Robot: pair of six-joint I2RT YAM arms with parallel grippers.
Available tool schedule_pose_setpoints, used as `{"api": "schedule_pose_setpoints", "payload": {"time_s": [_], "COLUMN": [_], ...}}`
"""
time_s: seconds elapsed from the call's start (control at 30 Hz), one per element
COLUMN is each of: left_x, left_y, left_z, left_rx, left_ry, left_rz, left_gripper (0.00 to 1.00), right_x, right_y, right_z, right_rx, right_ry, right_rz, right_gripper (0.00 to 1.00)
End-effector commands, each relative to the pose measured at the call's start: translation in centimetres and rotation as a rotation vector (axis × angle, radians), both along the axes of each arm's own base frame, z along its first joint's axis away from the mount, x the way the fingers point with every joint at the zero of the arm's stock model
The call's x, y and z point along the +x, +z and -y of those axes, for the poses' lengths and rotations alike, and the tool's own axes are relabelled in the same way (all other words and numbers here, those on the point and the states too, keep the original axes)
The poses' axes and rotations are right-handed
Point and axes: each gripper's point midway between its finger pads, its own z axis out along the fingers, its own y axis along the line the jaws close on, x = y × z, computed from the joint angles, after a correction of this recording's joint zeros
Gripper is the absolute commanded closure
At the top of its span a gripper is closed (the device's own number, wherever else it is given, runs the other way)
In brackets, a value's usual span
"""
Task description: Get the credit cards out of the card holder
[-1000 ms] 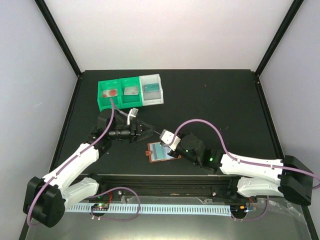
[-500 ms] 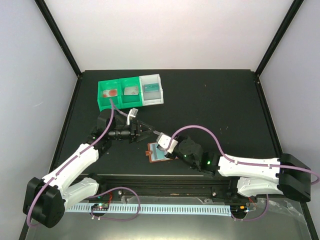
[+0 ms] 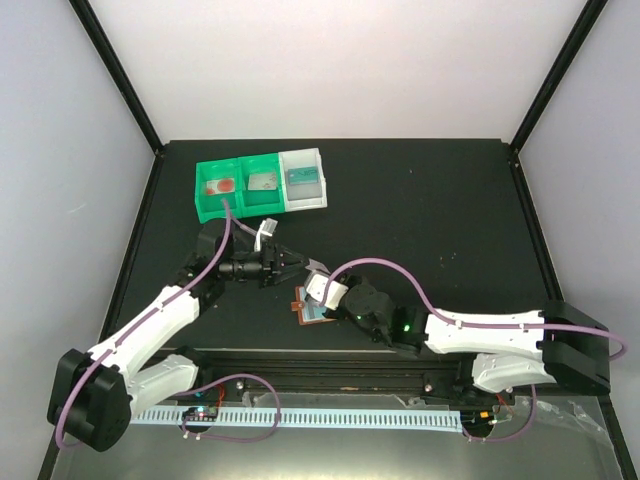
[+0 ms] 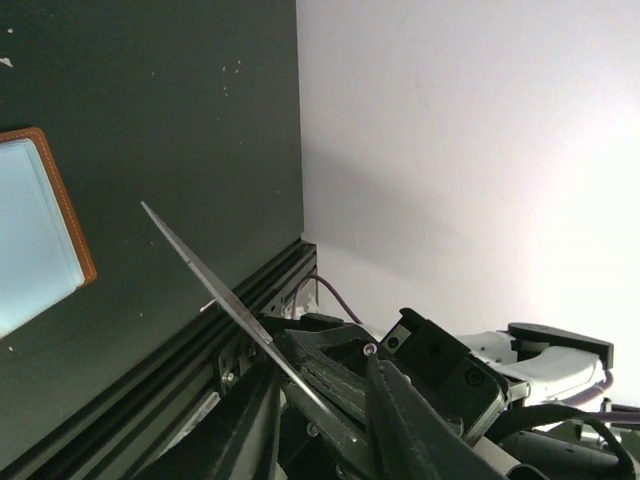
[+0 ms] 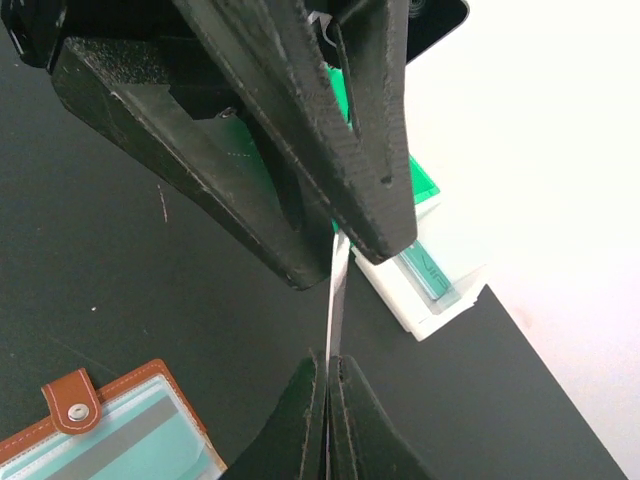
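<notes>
The brown card holder (image 3: 311,313) lies open on the black table, its pale blue pocket face (image 5: 120,440) up with a card still inside. My right gripper (image 5: 327,368) is shut on a thin whitish credit card (image 5: 337,290), held edge-on above the table. The card's far end sits between the fingers of my left gripper (image 5: 341,250), which stand a little apart around it. In the left wrist view the card (image 4: 215,285) is a thin slanted line running onto one ribbed finger pad (image 4: 320,375), with the holder (image 4: 66,215) at the left edge.
A green bin (image 3: 235,190) and a white bin (image 3: 303,178) stand side by side at the back left, each with small items inside; the white one holds a teal card (image 5: 428,268). A black rail (image 3: 330,362) runs along the table's near edge.
My right gripper has carried the card left, over the holder, into the left gripper's fingers. The left jaws have narrowed around the card.
</notes>
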Motion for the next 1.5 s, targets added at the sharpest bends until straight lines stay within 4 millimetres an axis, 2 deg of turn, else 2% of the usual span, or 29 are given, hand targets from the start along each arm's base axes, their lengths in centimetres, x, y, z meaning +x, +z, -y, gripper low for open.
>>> {"api": "schedule_pose_setpoints", "payload": {"time_s": [0.0,0.13,0.2,0.33,0.5,0.67,0.73,0.87,0.9,1.0,1.03,1.27,1.47], "left_x": [-0.1,0.0,0.2,0.3,0.7,1.4,1.7,2.9,3.3,4.5,4.9,8.5,12.7], "left_y": [-0.1,-0.3,-0.4,-0.7,-1.2,-1.6,-1.4,-0.7,-0.5,-0.2,-0.3,-0.3,-1.0], "left_z": [0.2,0.3,0.3,0.3,0.1,-0.5,-0.8,-1.8,-2.2,-3.3,-3.7,-6.5,-9.5], "left_rx": [0.001,0.008,0.012,0.027,0.058,0.095,0.117,0.158,0.172,0.227,0.248,0.343,0.480], "left_ry": [-0.019,-0.023,-0.024,-0.033,-0.018,0.023,0.040,0.089,0.106,0.150,0.155,0.179,0.232], "left_rz": [0.035,0.043,0.051,0.063,0.066,0.084,0.113,0.191,0.211,0.247,0.246,0.276,0.269], "left_gripper": [0.79,0.95,0.98,0.98,0.99,0.99,0.98,0.99,0.98,0.98,0.98,0.98,0.98], "right_x": [0.1,0.2,0.3,0.2,0.1,-0.3,-0.4,-0.9,-1.0,-1.2,-1.3,-1.1,-1.5], "right_y": [1.7,1.5,1.4,1.0,0.6,0.7,1.0,1.6,1.6,1.5,1.4,1.4,1.6], "right_z": [-0.7,-0.5,-0.4,-0.1,1.0,2.6,3.4,4.6,4.7,4.9,4.9,5.8,6.1], "right_rx": [0.042,0.040,0.048,0.053,0.084,0.119,0.157,0.228,0.240,0.265,0.271,0.339,0.344], "right_ry": [-0.013,-0.028,-0.038,-0.045,-0.080,-0.116,-0.134,-0.144,-0.141,-0.142,-0.143,-0.217,-0.195], "right_rz": [0.031,0.027,0.020,-0.002,-0.050,-0.123,-0.149,-0.189,-0.199,-0.228,-0.240,-0.320,-0.327], "right_gripper": [0.99,0.99,0.96,0.81,0.67,0.45,0.42,0.29,0.24,0.04,0.01,0.00,0.00]}}
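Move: The credit card, held out by the right fingers, reaches between the left gripper's open fingers; its middle is about 3 cm right of the left hand, 1 cm back and 1 cm lower, and about 2 cm ahead and 2 cm left of the right hand. From the left hand, the card holder lies some 17 cm below, 4 cm back and 5 cm right. At similar depth, the middle green tray is about 30 cm ahead and 13 cm left, the white tray 31 cm ahead and 2 cm left. Shut the left gripper on the card's end, then open the right fingers wide to release it and draw the right hand about 6 cm to the right, tipping it down. Sink the left hand some 3 cm with the card, then sweep it forward about 10 cm and left 8 towards the green trays, fingers dipping some 20 degrees and swinging counter-clockwise. ##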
